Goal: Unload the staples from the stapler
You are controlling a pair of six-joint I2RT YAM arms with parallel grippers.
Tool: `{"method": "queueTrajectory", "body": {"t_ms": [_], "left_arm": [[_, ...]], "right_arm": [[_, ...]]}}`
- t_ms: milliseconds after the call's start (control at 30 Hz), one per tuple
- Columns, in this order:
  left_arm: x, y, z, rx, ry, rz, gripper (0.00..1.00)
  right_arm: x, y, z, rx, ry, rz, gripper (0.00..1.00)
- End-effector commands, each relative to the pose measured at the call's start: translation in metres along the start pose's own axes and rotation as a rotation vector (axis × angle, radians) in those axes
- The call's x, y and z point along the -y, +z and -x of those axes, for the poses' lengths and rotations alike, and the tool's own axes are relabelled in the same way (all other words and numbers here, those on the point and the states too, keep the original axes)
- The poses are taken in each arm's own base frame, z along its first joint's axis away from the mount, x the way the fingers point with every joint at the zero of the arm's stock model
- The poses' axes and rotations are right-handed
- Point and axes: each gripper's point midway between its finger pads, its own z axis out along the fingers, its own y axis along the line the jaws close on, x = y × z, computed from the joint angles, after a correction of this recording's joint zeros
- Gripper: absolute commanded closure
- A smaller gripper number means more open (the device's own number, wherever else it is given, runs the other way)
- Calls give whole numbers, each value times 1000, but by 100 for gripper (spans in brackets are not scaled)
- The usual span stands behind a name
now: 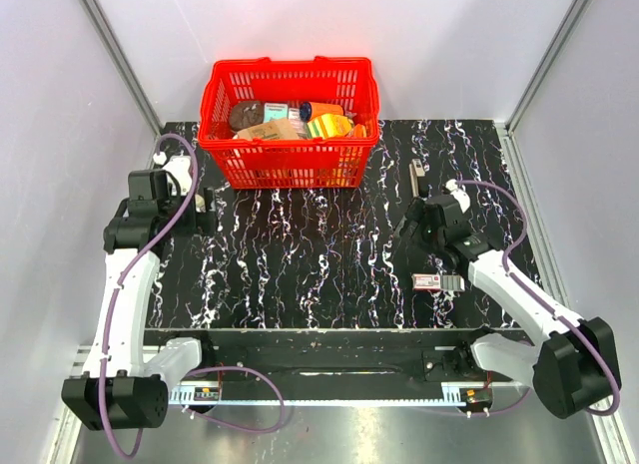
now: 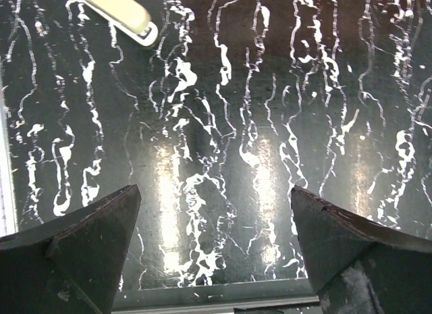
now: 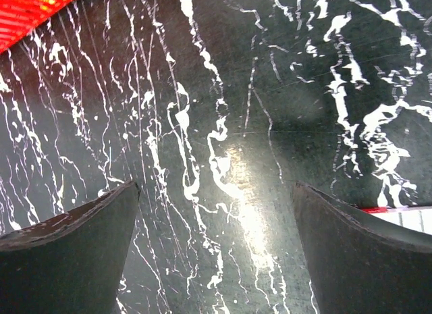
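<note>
The stapler (image 1: 417,175) is a slim dark piece with a pale strip. It lies on the black marbled table (image 1: 319,254) at the back right, just right of the red basket. My right gripper (image 1: 411,225) hovers a short way in front of it, open and empty; in the right wrist view (image 3: 214,186) only bare table shows between the fingers. My left gripper (image 1: 200,203) is near the table's left edge, open and empty, with bare table between its fingers (image 2: 214,189). The stapler does not show in the right wrist view.
A red basket (image 1: 290,165) full of goods stands at the back centre; its corner shows in the right wrist view (image 3: 27,10). A small white-and-red box (image 1: 427,281) lies beside the right forearm. A pale cream elongated object (image 2: 118,10) lies ahead of the left gripper.
</note>
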Motion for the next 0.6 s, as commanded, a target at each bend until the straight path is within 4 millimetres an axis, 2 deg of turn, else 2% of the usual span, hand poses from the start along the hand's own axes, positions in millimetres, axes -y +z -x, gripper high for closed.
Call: {"method": "queueTrajectory", "body": {"t_ms": [0,100,300,367,500,567], "left_arm": [[-25,8,22,102,-21,128,1],[-32,19,24,122,-66,160,1],[-43,53,33,95,-115,179,1],[-47,67,34,65,-146,177,1],[-52,98,33,9,-186,176,1],[-55,110,33,1,-200,182,1]], "right_arm": [[-29,6,-23,-51,-105,142,0],[-62,12,-51,-61,-228,246,1],[-91,37,-99,-73,-384,183,1],[-105,36,-117,-55,-442,183,1],[-118,32,-138,13,-472,215,1],[-117,27,-147,46,-483,242,1]]}}
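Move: From my left hand, the cream stapler on the table is about 18 cm ahead, 7 cm to the left and some 20 cm below; the red basket's middle is roughly 30 cm ahead and 18 cm right. From my right hand, that stapler is about 53 cm left, 15 cm ahead and 11 cm lower. The grey-black tool is some 17 cm ahead and 3 cm right of my right hand, and the staple box 6 cm back and 5 cm right. I sweep my open right hand some 16 cm left over bare table, dropping about 8 cm and drawing back 5, away from the grey-black tool and the staple box, turning roughly 30 degrees counter-clockwise. Meanwhile I reach my left hand forward and down about 7 cm each, drifting left towards the cream stapler, fingers wide open; neither hand touches anything. ##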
